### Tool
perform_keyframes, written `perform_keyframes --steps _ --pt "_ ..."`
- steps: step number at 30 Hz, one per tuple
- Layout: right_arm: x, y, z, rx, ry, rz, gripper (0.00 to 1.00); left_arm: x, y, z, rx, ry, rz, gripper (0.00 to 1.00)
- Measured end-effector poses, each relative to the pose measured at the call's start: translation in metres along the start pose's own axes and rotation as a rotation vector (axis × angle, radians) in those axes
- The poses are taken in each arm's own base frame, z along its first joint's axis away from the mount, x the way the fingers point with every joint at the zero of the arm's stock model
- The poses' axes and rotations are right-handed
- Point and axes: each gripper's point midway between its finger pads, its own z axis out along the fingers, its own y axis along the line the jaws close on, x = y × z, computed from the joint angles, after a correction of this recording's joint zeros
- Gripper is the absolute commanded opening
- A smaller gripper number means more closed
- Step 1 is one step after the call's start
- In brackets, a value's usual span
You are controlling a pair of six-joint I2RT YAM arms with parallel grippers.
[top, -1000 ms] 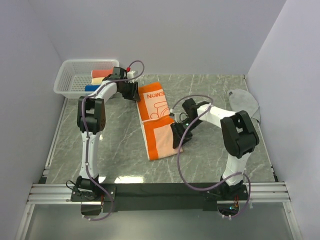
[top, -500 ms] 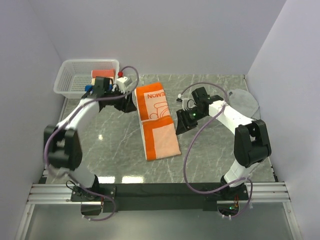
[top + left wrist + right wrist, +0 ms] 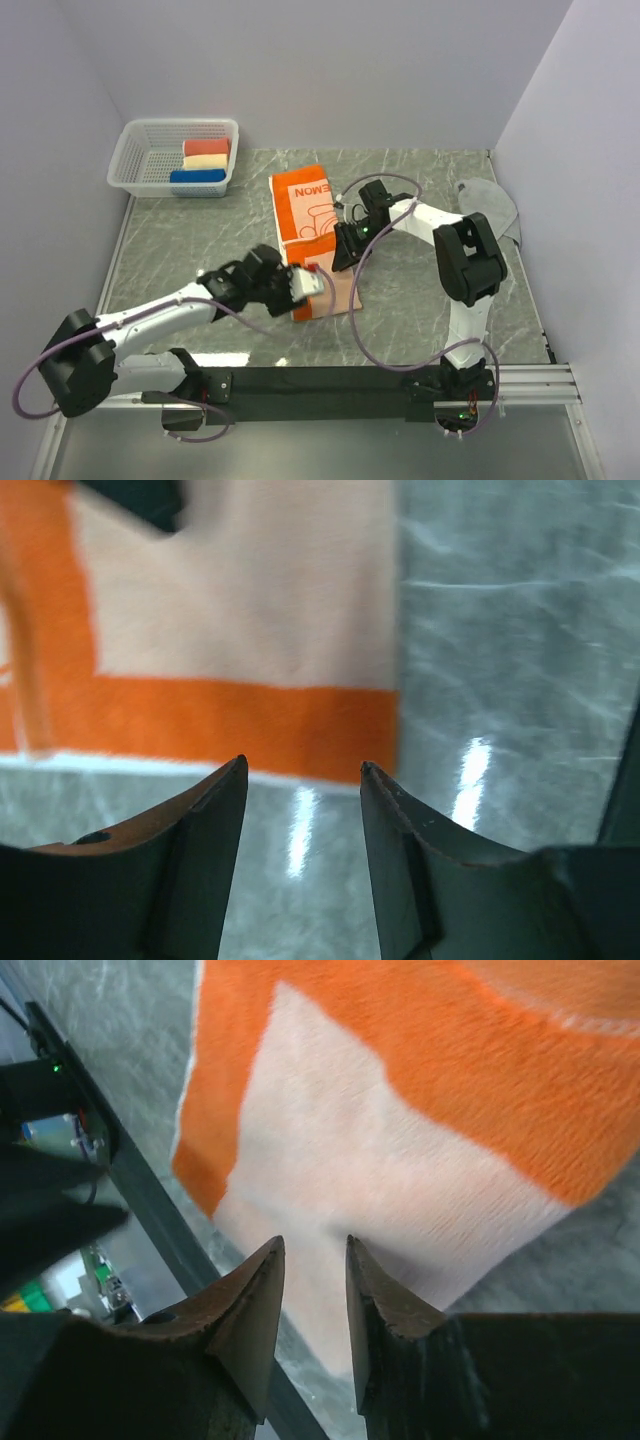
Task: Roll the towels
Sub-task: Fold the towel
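Note:
The long orange towel (image 3: pixel 305 205) lies flat on the table, its lettered end far and its darker band near. My left gripper (image 3: pixel 304 294) is low at the near end. In the left wrist view my gripper (image 3: pixel 303 768) is open, with the orange towel's (image 3: pixel 250 610) end band just beyond the tips. My right gripper (image 3: pixel 343 255) is at the towel's right edge. In the right wrist view my gripper (image 3: pixel 314 1243) is open by a narrow gap over the orange towel's (image 3: pixel 400 1140) pale panel. The grey towel (image 3: pixel 490 205) lies at the far right.
A white basket (image 3: pixel 135 150) at the back left holds a red roll (image 3: pixel 206 146), a cream one and a blue one. White walls close in the table on three sides. The black base rail (image 3: pixel 320 380) runs along the near edge.
My left arm swung from beside the basket down to the towel's near end. My right gripper moved left onto the towel's right edge, and its jaws narrowed.

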Motion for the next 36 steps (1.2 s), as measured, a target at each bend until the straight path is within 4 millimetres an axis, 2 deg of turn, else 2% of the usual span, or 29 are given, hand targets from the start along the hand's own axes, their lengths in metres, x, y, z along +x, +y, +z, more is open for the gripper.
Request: perform_keyframes --steps 3,7,15,16,17,20,23,28,31,36 --pt "0.003 -0.010 0.011 -0.001 0.018 0.041 0.36 -0.002 -0.026 0.014 0.024 0.027 0.104 0.55" --pt "0.007 -0.019 0.021 0.000 0.040 0.087 0.36 -0.006 -0.043 0.029 0.019 0.050 0.196 0.54" --pt "0.006 -0.018 0.021 -0.002 0.035 0.093 0.35 0.028 -0.048 0.060 -0.002 0.199 0.225 0.54" --pt "0.006 -0.018 0.021 -0.002 0.035 0.093 0.35 0.025 -0.045 0.062 -0.016 0.189 0.226 0.51" --pt "0.006 -0.018 0.021 -0.002 0.036 0.093 0.34 0.024 -0.044 0.064 -0.026 0.186 0.227 0.38" --pt "0.007 -0.018 0.021 -0.002 0.037 0.093 0.34 0.026 -0.040 0.070 -0.046 0.193 0.231 0.20" --pt "0.010 -0.018 0.021 -0.003 0.038 0.094 0.34 0.025 -0.042 0.069 -0.031 0.196 0.239 0.10" --pt "0.018 -0.006 0.009 -0.002 0.038 0.082 0.34 0.027 -0.059 0.058 0.062 0.202 0.229 0.04" --pt "0.010 0.008 -0.005 -0.001 0.001 0.042 0.35 0.028 -0.069 0.048 0.119 0.202 0.214 0.02" --pt "-0.026 0.030 -0.024 0.000 -0.090 -0.062 0.34 0.025 -0.081 0.036 0.204 0.204 0.178 0.02"
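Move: The part of the towel's near edge to grip, by its orange left corner, lies about 4 cm to the left gripper's right, 2 cm back and some 8 cm below. The fold across the towel's middle is roughly 25 cm ahead and 7 cm right of the left gripper. The right gripper is about 16 cm ahead and 18 cm right of it. From the right gripper, that same edge lies some 17 cm back, 13 cm left and 4 cm down. Bring the left gripper down about 7 cm and a little right and back, tipping its fingers roughly 15 degrees steeper, and close it to pinch the towel's near edge by the orange band. Then drag the edge about 5 cm back towards the base, rising slightly. Meanwhile lower the right gripper 3 cm over the towel's right side, hold, then draw it up some 7 cm, fingers still part open. ##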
